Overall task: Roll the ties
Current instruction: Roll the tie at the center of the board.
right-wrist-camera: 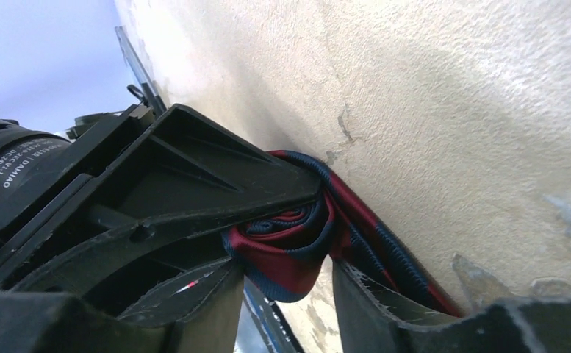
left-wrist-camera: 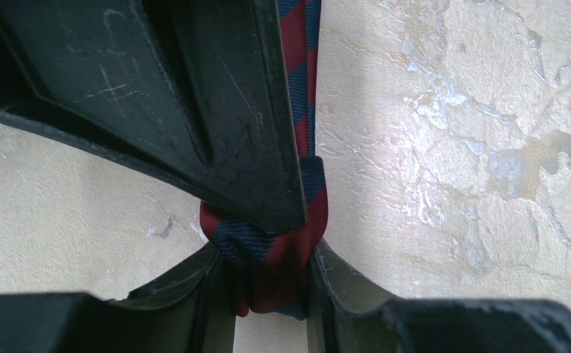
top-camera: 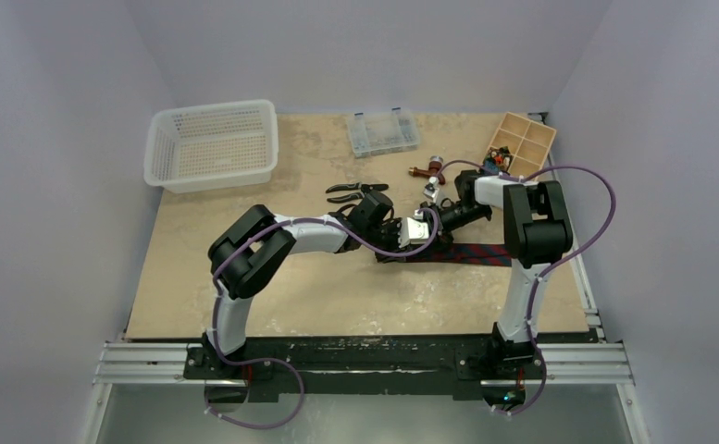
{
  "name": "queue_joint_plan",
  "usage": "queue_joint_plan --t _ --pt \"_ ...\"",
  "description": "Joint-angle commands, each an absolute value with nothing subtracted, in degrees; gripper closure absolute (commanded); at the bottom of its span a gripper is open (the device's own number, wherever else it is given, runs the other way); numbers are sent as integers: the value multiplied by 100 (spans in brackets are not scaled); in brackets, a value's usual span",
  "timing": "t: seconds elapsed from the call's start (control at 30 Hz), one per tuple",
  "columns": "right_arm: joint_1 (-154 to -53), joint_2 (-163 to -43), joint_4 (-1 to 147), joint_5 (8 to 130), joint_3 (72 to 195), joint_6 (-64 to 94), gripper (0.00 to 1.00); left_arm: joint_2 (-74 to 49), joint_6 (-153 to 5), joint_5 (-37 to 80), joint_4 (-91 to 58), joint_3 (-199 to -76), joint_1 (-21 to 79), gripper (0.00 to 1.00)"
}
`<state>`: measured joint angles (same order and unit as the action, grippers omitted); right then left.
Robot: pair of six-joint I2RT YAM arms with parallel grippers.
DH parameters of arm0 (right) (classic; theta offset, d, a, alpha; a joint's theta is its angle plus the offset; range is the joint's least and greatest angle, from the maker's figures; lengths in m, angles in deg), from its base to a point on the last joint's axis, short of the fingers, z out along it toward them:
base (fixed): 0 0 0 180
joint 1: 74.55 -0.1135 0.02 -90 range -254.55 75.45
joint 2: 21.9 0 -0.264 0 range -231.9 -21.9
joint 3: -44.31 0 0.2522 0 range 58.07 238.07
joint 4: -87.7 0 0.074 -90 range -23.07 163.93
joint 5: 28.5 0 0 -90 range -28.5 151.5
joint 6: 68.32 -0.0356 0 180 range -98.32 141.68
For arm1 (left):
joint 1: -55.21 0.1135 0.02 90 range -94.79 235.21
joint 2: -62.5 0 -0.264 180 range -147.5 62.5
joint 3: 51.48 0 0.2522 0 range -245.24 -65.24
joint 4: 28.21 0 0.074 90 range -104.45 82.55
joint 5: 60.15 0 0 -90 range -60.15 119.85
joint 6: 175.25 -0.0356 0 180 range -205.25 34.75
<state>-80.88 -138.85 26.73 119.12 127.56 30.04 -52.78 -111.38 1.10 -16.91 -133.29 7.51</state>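
Observation:
One tie (top-camera: 471, 254), navy with dark red stripes, lies as a flat strip on the beige table, right of centre. Its left end is wound into a small roll (left-wrist-camera: 267, 254) where the two grippers meet. My left gripper (left-wrist-camera: 271, 266) is shut on that roll, with both fingers pressed to its sides. The right gripper (right-wrist-camera: 286, 283) is closing around the same roll (right-wrist-camera: 289, 250) from the other side, and the loose strip runs off along the table behind it. From above, the left gripper (top-camera: 402, 239) and the right gripper (top-camera: 427, 229) hide the roll.
Black-handled pliers (top-camera: 351, 192) lie just behind the left wrist. At the back stand a white mesh basket (top-camera: 212, 143), a clear plastic box (top-camera: 383, 132) and a wooden compartment tray (top-camera: 522, 143). Small brown parts (top-camera: 427, 169) lie behind the right gripper.

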Motion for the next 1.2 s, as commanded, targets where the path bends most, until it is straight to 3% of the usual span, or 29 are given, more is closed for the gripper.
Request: queue_joint_plan --t 0.0,0.13,0.17,0.4,0.53,0.73,1.17 --pt "-8112 -13908 3104 11791 12735 2845 55 -5577 -11171 206 -907 -13196 740 70" --pt "-8108 -13885 3124 11764 12677 2881 95 -5555 -11151 204 -917 -13190 740 70" --pt "-8107 -13894 3062 11704 12673 2936 100 -5548 -11142 187 -936 -13186 735 69" --pt "-8095 -13975 2764 10547 12620 3252 100 -5204 -10758 -610 -1846 -12967 999 44" --pt "-8097 -13980 2852 10009 12671 3088 100 -5010 -10551 -1021 -2521 -12835 1039 37" --pt "-8126 -14070 2980 9516 12834 2920 100 -5302 -10196 -883 -2964 -13097 1023 33" --pt "-8466 -14167 3133 8866 13000 2920 100 -5793 -9546 -1005 -4318 -12974 1079 34"
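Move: My left hand already pinches the tie's roll, whose middle is about 1 cm right of its hand point; my right fingers straddle its top from the other side, the roll some 2 cm left and 2 cm below that hand. The unrolled strip runs off rightward, its visible middle about 8 cm right of my right hand. From my left hand the pruning shears lie about 14 cm ahead and 11 cm left; the pipe fitting is about 18 cm straight ahead of my right hand. I shut my right fingers fully on the cloth at the roll's edge, then my left hand opens to about double its gap and gives up its pinch. My right hand, kept shut, swings about 3 cm right and 3 cm down, tips steepening, to the roll's strip side, while my left eases back and up a centimetre, then forward and some 2 cm right around the roll, levelling its fingers a little. ##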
